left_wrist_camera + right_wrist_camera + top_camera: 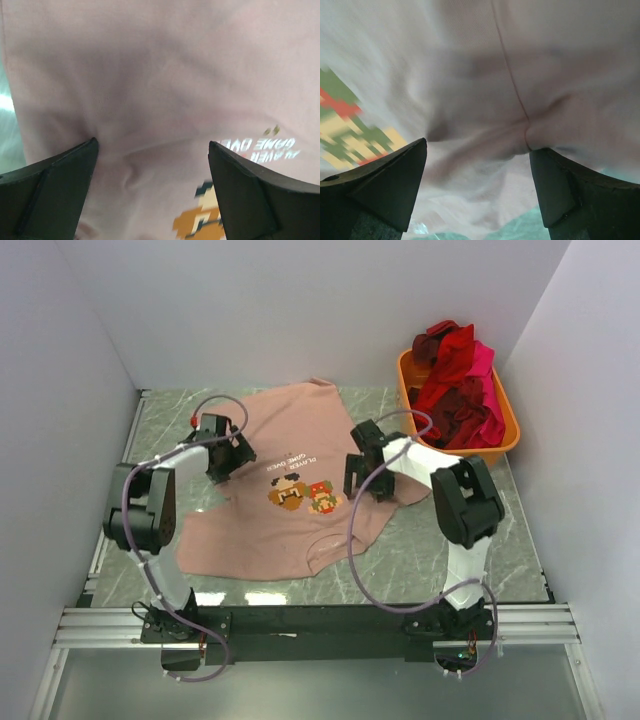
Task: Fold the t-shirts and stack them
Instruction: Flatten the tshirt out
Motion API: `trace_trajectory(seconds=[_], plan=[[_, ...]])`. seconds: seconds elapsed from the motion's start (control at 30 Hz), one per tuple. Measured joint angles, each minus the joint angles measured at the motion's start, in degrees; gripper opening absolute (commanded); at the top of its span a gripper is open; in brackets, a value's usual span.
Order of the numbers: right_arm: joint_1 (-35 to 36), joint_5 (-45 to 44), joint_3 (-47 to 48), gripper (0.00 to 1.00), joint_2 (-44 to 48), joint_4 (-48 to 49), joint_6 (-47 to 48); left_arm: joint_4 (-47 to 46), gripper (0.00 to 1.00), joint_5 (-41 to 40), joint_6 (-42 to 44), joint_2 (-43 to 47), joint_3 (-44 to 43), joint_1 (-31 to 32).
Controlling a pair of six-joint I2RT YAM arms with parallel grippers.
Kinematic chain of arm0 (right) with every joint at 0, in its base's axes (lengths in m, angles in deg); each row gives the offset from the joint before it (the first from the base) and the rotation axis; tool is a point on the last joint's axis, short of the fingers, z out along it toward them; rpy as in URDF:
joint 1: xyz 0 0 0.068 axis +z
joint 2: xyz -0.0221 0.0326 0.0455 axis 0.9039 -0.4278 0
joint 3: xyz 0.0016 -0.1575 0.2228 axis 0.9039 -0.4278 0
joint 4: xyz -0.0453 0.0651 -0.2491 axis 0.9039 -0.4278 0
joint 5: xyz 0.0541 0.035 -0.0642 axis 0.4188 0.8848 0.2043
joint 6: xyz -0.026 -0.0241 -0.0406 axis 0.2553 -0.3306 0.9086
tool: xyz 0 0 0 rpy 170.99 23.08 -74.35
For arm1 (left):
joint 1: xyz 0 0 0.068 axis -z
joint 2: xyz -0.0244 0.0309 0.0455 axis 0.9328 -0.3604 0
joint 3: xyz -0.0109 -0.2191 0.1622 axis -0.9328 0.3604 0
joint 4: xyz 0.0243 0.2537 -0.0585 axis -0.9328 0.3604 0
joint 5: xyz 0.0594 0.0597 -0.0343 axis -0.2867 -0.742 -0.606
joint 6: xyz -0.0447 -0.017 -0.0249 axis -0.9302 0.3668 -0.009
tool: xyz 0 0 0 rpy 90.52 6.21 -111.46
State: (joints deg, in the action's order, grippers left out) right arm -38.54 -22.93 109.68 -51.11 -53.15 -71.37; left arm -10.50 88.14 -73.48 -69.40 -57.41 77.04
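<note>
A dusty pink t-shirt (pixel 290 530) lies spread face up on the table, its cartoon print (pixel 305 493) and text near the middle. My left gripper (pixel 228 462) hovers open just over the shirt's left side; the left wrist view shows pink cloth (pixel 150 75) between the wide-apart fingers and the print (pixel 200 220) by the right finger. My right gripper (pixel 362 480) stands open over the shirt's right part, with a wrinkled seam of the cloth (pixel 520 105) between its fingers. Neither holds anything. Red, maroon and hot pink t-shirts (pixel 460 380) are heaped in a tub.
The orange plastic tub (pixel 403 372) stands at the back right corner against the walls. White walls close in the left, back and right. Bare green marbled table (pixel 470 530) shows to the right of the shirt and under its edge (pixel 570 230).
</note>
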Motion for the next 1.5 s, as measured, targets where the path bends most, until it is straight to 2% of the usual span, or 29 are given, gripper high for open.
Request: trace_trajectory(seconds=[0.13,0.27,0.4,0.5,0.63,0.77,0.87,0.93,1.17,1.33,1.5], plan=[[0.00,0.22,12.28,0.87,-8.26,-4.09,2.75,-3.72,0.99,0.04,-3.06,7.69,10.49,1.01],[0.28,0.48,27.74,0.87,-17.97,-7.52,6.23,-4.85,0.99,0.00,-6.19,16.33,20.44,4.87],[0.55,2.05,47.28,0.85,-29.18,-11.85,9.79,-6.27,0.99,1.36,-10.69,25.44,29.79,13.22],[1.11,4.33,60.06,0.86,-36.22,-13.27,11.98,-5.55,0.99,3.87,-14.14,29.68,33.03,21.75],[2.21,9.09,62.20,0.86,-37.03,-12.33,13.42,-1.36,1.00,5.95,-15.65,31.28,32.89,28.89],[2.95,9.66,61.99,0.88,-35.69,-12.09,14.27,5.90,0.99,3.54,-15.39,32.26,28.59,29.55],[3.23,7.61,57.18,0.88,-30.05,-11.93,14.32,10.49,0.99,-2.73,-15.15,33.59,23.30,29.14],[3.23,5.90,49.13,0.88,-22.67,-10.34,13.62,12.22,0.99,-5.79,-14.27,34.62,20.52,27.52],[4.98,1.90,10.93,0.88,8.46,-1.77,7.04,10.05,0.99,-8.35,-10.19,37.62,18.84,10.36],[13.88,1.62,-7.48,0.88,15.54,1.55,2.34,9.18,0.99,-7.02,-8.04,28.04,15.19,7.04],[20.57,1.86,-16.02,0.87,15.52,0.83,-2.19,7.96,0.99,-4.00,-6.93,16.92,12.74,5.77]])
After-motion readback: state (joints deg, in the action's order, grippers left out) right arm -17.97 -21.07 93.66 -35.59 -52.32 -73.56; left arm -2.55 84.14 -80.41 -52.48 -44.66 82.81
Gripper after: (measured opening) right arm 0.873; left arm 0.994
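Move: The t-shirt lies spread under both low, open grippers. Its middle is about 16 cm to the left gripper's right and 6 cm back, some 21 cm to the right gripper's left and 2 cm ahead. From the left gripper, the near-left sleeve is about 23 cm back and 7 cm left. From the right gripper, the red figure is about 12 cm left and 4 cm back, the collar 16 cm back and 10 cm left, the right sleeve 12 cm to its right and 1 cm back. Keep both grippers open and low on the t-shirt: drag the left one back some 23 cm and rightward, while pushing the right one forward about 16 cm and left, turning the cloth counter-clockwise. Then lift both; bring the left forward and left and lower it over the shirt again, and carry the right about 30 cm back over the shirt and down beside the collar. ##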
